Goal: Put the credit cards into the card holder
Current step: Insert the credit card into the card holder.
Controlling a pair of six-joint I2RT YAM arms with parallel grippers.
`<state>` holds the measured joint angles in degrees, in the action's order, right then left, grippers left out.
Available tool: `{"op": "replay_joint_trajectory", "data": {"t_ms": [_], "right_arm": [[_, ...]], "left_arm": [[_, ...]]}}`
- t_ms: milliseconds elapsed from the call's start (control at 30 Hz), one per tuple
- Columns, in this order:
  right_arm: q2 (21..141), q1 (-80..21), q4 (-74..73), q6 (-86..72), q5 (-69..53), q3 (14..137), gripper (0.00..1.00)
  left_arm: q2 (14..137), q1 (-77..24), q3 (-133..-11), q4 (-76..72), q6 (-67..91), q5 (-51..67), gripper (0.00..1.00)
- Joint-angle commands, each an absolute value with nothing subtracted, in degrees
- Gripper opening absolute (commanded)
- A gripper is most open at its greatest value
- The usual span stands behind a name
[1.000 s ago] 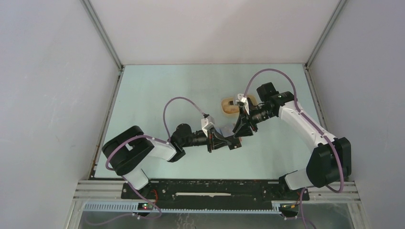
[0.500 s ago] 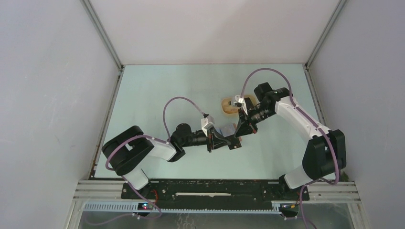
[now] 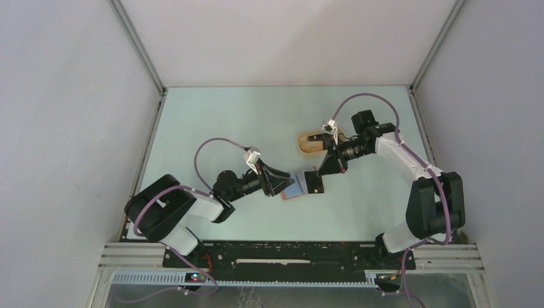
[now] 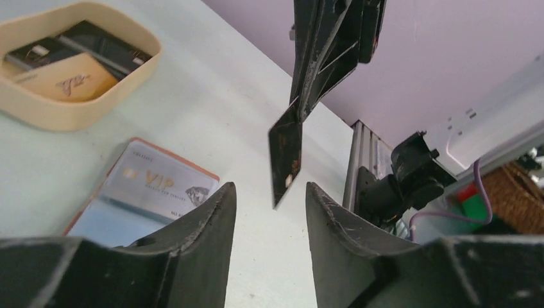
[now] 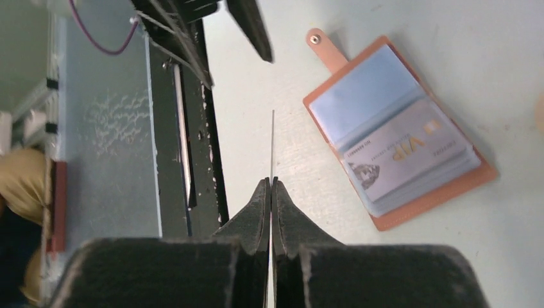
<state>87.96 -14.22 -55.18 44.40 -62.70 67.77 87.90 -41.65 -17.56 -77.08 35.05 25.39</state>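
The card holder (image 3: pixel 292 188) lies open on the table, reddish-brown with a strap tab, a grey VIP card (image 5: pixel 401 154) lying on its pockets. My right gripper (image 3: pixel 323 169) is shut on a thin dark card (image 3: pixel 314 181), which is held roughly flat over the holder's right part. In the right wrist view that card (image 5: pixel 272 144) shows edge-on, sticking out from between the closed fingers (image 5: pixel 282 208). My left gripper (image 3: pixel 277 180) is open beside the holder's left side and holds nothing. From the left wrist the dark card (image 4: pixel 285 154) shows beyond my open left gripper (image 4: pixel 269 189).
A beige oval tray (image 3: pixel 301 142) stands behind the holder; it (image 4: pixel 64 119) holds an orange-yellow card (image 4: pixel 64 80) and dark pieces (image 4: pixel 106 48). The black base rail (image 5: pixel 205 128) runs along the near table edge.
My left gripper let go of the dark card, opened and drew back to the left. The right gripper closed on the card and holds it a little farther back.
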Motion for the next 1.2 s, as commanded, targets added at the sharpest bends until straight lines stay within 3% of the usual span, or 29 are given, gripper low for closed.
{"op": "replay_joint_trajectory", "data": {"t_ms": [0, 167, 267, 433, 633, 1167], "right_arm": [[86.6, -12.4, -33.7, 19.6, -63.7, 61.4, 0.0], [90.5, -12.4, -21.1, 7.0, -61.6, 57.0, 0.0], [92.8, -12.6, -16.2, 2.7, -58.7, 55.8, 0.0], [96.5, -13.1, -12.0, -2.4, -55.0, 55.8, 0.0], [98.5, -13.4, -9.8, -4.8, -52.4, 55.8, 0.0], [102.7, -13.5, -12.2, -4.1, -50.7, 56.8, 0.0]], "left_arm": [[88.4, -41.4, -14.6, -79.1, 46.7, 17.9, 0.44], [89.7, -41.5, -16.2, -68.6, 51.0, 13.7, 0.2], [89.2, -41.8, -17.6, -63.0, 50.7, 11.2, 0.13], [87.7, -44.7, -24.2, -44.3, 46.9, 4.1, 0.11], [89.2, -46.3, -29.4, -32.0, 45.5, -1.9, 0.11], [93.1, -48.4, -38.0, -15.1, 44.2, -6.7, 0.12]]}}
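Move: The open card holder lies about 5 cm ahead, 5 cm right and 15 cm below my left hand. It is some 4 cm ahead, 5 cm left and 16 cm below my right hand, which already holds the black card. The holder's strap is about 10 cm left of the holder's middle and 2 cm nearer me. The cream basket stands roughly 17 cm beyond the holder and 7 cm to its right. I bring both hands down to the holder together. My right hand keeps its pinch on the black card and sinks about 11 cm while going some 7 cm forward, rolling about 35 degrees to bring the card low over the seam by the pocket. My left hand drops about 13 cm and a little forward, tips its fingers steeply down and closes them empty, over the holder's left edge. ##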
